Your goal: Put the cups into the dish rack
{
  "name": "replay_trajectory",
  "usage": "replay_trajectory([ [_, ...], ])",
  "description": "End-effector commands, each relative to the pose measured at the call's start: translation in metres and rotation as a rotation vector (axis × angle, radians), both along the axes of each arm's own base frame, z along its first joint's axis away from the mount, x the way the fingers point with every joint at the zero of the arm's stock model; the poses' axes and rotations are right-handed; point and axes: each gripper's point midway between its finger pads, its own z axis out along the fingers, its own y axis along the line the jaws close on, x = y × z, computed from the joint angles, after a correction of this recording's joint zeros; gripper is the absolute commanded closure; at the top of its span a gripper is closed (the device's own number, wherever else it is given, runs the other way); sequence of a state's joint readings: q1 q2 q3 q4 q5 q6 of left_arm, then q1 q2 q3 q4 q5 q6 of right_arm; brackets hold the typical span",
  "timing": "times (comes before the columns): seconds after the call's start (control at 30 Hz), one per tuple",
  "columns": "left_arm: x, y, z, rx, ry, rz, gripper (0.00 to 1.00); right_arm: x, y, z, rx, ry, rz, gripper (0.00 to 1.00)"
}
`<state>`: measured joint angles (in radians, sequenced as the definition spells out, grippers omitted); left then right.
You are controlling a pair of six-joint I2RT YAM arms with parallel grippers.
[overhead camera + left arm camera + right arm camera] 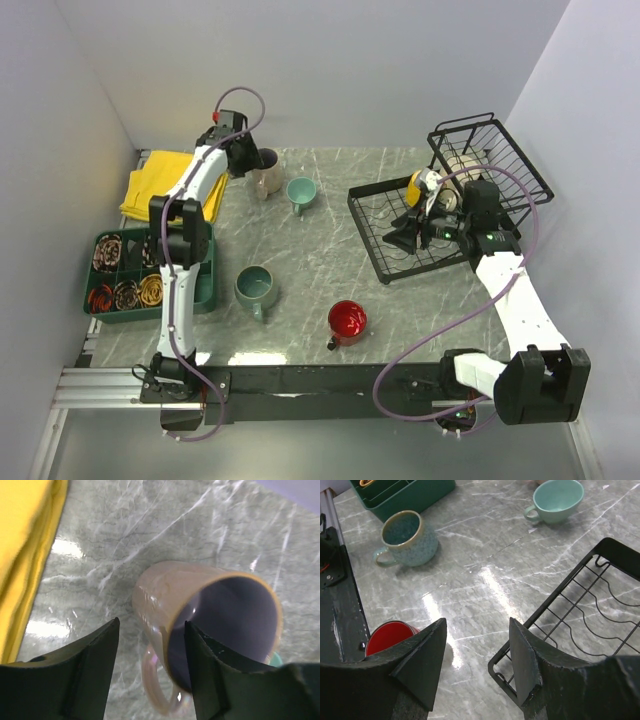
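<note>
A pale pink cup (165, 590) stands at the back left of the table, handle toward the camera. My left gripper (151, 621) is open astride its wall: one finger (210, 670) inside the cup, the other (90, 665) outside, clear of the handle. A small teal cup (301, 192), a grey-green cup (256, 288) and a shiny red cup (347, 320) stand loose on the table. The black wire dish rack (375, 240) holds a yellow cup (422, 183). My right gripper (408, 235) hovers open and empty over the rack's near corner (545, 607).
A folded yellow cloth (165, 180) lies left of the pink cup. A green compartment tray (205, 290) sits at the left edge. The rack's taller wire basket (490, 160) rises at the back right with a cream-coloured cup (460, 170) inside. White walls enclose the table.
</note>
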<state>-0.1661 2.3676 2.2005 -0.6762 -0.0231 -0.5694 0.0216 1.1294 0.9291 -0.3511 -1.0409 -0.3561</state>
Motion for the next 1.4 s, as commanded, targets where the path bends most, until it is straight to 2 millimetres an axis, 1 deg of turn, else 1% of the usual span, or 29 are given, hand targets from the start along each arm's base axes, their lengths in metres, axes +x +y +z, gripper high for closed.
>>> replay_trajectory([
  [0.0,0.009,-0.003,0.004,0.013,-0.031,-0.034,0.45,-0.002,-0.001,0.013,0.023,-0.046,0.01,0.4],
  [0.1,0.012,-0.004,0.003,0.008,-0.041,-0.036,0.52,-0.002,-0.001,0.012,0.024,-0.043,0.011,0.4],
  [0.2,0.015,-0.003,0.009,0.002,-0.062,-0.033,0.7,-0.003,-0.001,0.01,0.022,-0.036,0.015,0.4],
  [0.3,0.015,-0.003,0.019,-0.032,-0.089,-0.025,0.79,-0.003,0.0,0.009,0.022,-0.033,0.017,0.4],
  [0.33,0.014,-0.005,0.033,-0.061,-0.114,-0.034,0.87,-0.003,-0.001,0.01,0.021,-0.037,0.016,0.4],
  [0.4,0.014,-0.002,0.039,-0.103,-0.135,-0.019,0.97,-0.003,0.0,0.01,0.023,-0.037,0.02,0.4],
  [0.43,0.013,-0.002,0.055,-0.128,-0.165,-0.022,0.99,-0.003,-0.001,0.01,0.023,-0.034,0.019,0.4],
  [0.5,0.011,-0.002,0.065,-0.198,-0.189,-0.022,0.99,-0.005,0.0,0.009,0.027,-0.029,0.03,0.39],
  [0.57,0.005,-0.007,0.096,-0.273,-0.249,-0.049,0.99,-0.006,0.002,0.007,0.035,-0.01,0.045,0.38],
  [0.6,-0.001,-0.003,0.091,-0.318,-0.236,-0.03,0.99,-0.007,0.003,0.007,0.04,0.001,0.051,0.38],
  [0.63,-0.001,-0.004,0.125,-0.358,-0.326,-0.043,0.99,-0.008,0.005,0.007,0.053,0.018,0.068,0.38],
  [0.7,-0.014,-0.008,0.135,-0.457,-0.332,-0.052,0.99,-0.007,0.01,0.008,0.051,0.035,0.095,0.38],
  [0.73,-0.018,-0.01,0.167,-0.49,-0.414,-0.075,0.99,-0.009,0.013,0.005,0.036,0.057,0.109,0.37],
  [0.8,-0.033,-0.017,0.181,-0.568,-0.425,-0.093,0.99,-0.011,0.028,0.011,0.023,0.067,0.161,0.35],
  [0.83,-0.042,-0.02,0.209,-0.595,-0.486,-0.116,0.99,-0.012,0.032,0.011,0.016,0.082,0.169,0.32],
  [0.87,-0.049,-0.022,0.22,-0.64,-0.493,-0.115,0.99,-0.016,0.041,0.014,0.011,0.087,0.199,0.31],
  [0.9,-0.058,-0.027,0.222,-0.676,-0.494,-0.132,0.99,-0.013,0.046,0.021,0.009,0.076,0.212,0.28],
  [0.93,-0.071,-0.029,0.256,-0.709,-0.58,-0.165,0.99,-0.015,0.051,0.025,0.012,0.094,0.22,0.2],
  [0.97,-0.08,-0.031,0.251,-0.778,-0.548,-0.145,0.99,-0.014,0.055,0.03,0.01,0.093,0.223,0.17],
  [1.0,-0.09,-0.034,0.259,-0.819,-0.561,-0.156,0.99,-0.017,0.067,0.041,0.012,0.081,0.258,0.13],
  [1.03,-0.107,-0.036,0.283,-0.861,-0.611,-0.178,0.99,-0.018,0.072,0.046,0.026,0.108,0.255,0.07],
  [1.07,-0.117,-0.041,0.285,-0.947,-0.614,-0.175,0.99,-0.019,0.078,0.054,0.047,0.119,0.262,0.04],
  [1.13,-0.143,-0.045,0.314,-1.035,-0.68,-0.198,0.99,-0.017,0.094,0.079,0.138,0.173,0.262,0.01],
  [1.17,-0.156,-0.052,0.318,-1.117,-0.683,-0.205,0.99,-0.015,0.1,0.089,0.18,0.198,0.254,0.0],
  [1.2,-0.172,-0.054,0.334,-1.16,-0.718,-0.219,0.99,-0.006,0.106,0.109,0.234,0.127,0.251,0.0],
  [1.23,-0.178,-0.055,0.341,-1.2,-0.735,-0.206,0.99,-0.011,0.113,0.121,0.305,0.227,0.234,0.0],
  [1.27,-0.187,-0.063,0.341,-1.266,-0.711,-0.201,0.99,-0.01,0.116,0.133,0.35,0.23,0.223,0.0],
  [1.3,-0.201,-0.064,0.358,-1.303,-0.752,-0.226,0.99,-0.003,0.118,0.153,0.411,0.165,0.19,0.0],
  [1.37,-0.214,-0.075,0.368,-1.385,-0.747,-0.216,0.99,-0.009,0.125,0.176,0.512,0.232,0.176,0.0],
])
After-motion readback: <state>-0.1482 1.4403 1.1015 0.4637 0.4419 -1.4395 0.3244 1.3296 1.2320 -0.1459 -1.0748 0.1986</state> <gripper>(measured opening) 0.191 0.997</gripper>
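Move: The mauve mug stands upright with its middle about 4 cm right of the left hand, roughly 1 cm ahead and some 6 cm below; its left wall is between the open fingers. The teal cup sits about 12 cm right and 5 cm back of that hand, and the yellow cloth's middle about 20 cm left and 2 cm back, both lower. From the right hand the mauve mug lies some 30 cm ahead, 32 cm left and 18 cm below. The left hand sinks about 2 cm and its fingers close on the mauve mug's left wall, one inside, one outside. Keeping that pinch, it lifts the mug some 28 cm while drawing back about 16 cm and a little right, rolling some 70 degrees so the fingers swing from down to rightward. Late on, the right hand opens wide and goes about 11 cm left and 9 cm up, towards the mug. ##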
